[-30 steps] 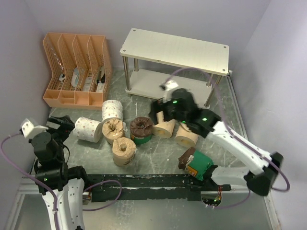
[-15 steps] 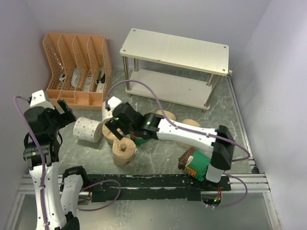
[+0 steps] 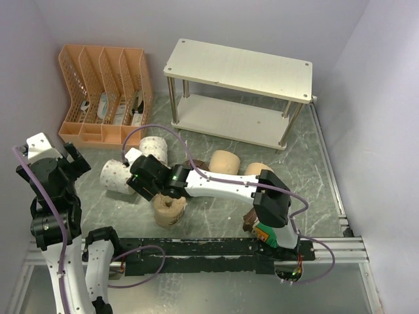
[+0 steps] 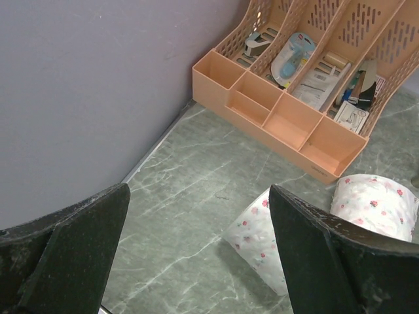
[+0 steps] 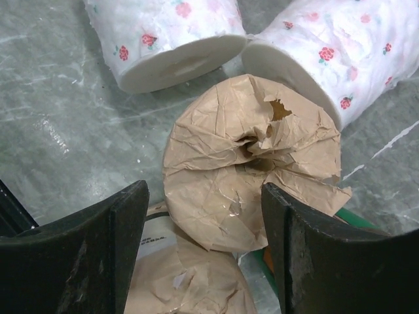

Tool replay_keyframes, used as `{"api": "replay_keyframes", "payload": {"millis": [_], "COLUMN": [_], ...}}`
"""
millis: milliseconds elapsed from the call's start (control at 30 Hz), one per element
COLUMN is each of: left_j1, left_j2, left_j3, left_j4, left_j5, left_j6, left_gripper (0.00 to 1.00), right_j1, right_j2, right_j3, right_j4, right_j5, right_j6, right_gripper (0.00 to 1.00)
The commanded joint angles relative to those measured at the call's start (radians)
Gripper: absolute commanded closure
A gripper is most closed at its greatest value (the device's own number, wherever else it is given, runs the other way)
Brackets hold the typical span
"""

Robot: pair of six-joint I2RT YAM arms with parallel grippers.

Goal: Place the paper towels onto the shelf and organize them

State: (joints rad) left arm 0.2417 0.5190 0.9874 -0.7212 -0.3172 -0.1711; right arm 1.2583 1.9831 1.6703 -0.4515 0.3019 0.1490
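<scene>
My right gripper point(image 5: 206, 226) is open, its jaws on either side of a tan paper towel roll point(image 5: 252, 170) that lies end-on, with a small gap on the left side. Two white flowered rolls point(image 5: 163, 39) point(image 5: 327, 46) lie just beyond it, and another tan roll point(image 5: 190, 281) is below. From above, the right gripper point(image 3: 145, 182) reaches left over the pile. More tan rolls point(image 3: 224, 160) point(image 3: 256, 171) point(image 3: 169, 209) lie around, and a green-banded roll point(image 3: 270, 230) sits by the arm's base. My left gripper point(image 4: 200, 242) hangs open and empty to the left of the white rolls point(image 4: 268, 242). The shelf point(image 3: 239, 65) stands at the back.
An orange slotted organizer point(image 3: 105, 95) with small items stands at the back left, also in the left wrist view point(image 4: 308, 78). Walls close in on the left and right. A black rail point(image 3: 196, 252) runs along the near edge.
My right arm has swung left from near the shelf across the rolls to the tan one by the white rolls, and its jaws have narrowed. The left arm has lifted and drawn back left.
</scene>
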Motion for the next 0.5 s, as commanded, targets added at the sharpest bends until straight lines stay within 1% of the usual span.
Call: {"api": "replay_keyframes", "payload": {"millis": [0, 300, 400, 467], "left_j1": [0.011, 0.011, 0.012, 0.012], "left_j2": [-0.022, -0.03, -0.03, -0.03], "left_j3": [-0.03, -0.059, -0.056, -0.055], "left_j4": [0.036, 0.057, 0.055, 0.051], "left_j5": [-0.025, -0.024, -0.039, -0.05], "left_j6": [0.013, 0.014, 0.016, 0.016], "left_gripper": [0.01, 0.01, 0.01, 0.01], "right_j1": [-0.002, -0.001, -0.001, -0.001], "right_j2": [0.023, 0.117, 0.16, 0.172], "right_j3": [0.036, 0.084, 0.105, 0.11], "right_j4": [0.04, 0.03, 0.013, 0.001], "right_j5": [-0.021, 0.004, 0.029, 0.067], "right_j6": [0.012, 0.011, 0.017, 0.026], "right_gripper": [0.33, 0.41, 0.47, 0.55]}}
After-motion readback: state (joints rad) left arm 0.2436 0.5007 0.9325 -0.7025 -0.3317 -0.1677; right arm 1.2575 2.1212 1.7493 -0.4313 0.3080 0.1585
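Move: The brown paper-wrapped roll I'm going for stands with its middle about 4 cm ahead of my right hand, 1 cm to the right and some 8 cm below. From that hand, one flowered roll lies 4 cm ahead and 11 cm left, another 15 cm ahead and 1 cm right, and a second brown roll 8 cm back and 6 cm right, all at similar depth. From my left hand the target is roughly 6 cm ahead, 23 cm right and 25 cm down. I sink my right hand about 4 cm onto the near-left side of the brown roll, easing some 2 cm left on the way and dropping faster towards the end. The wrist barely turns while I partly close the fingers, bringing them astride the roll's wall, one down the outside and the other into the centre hole. ##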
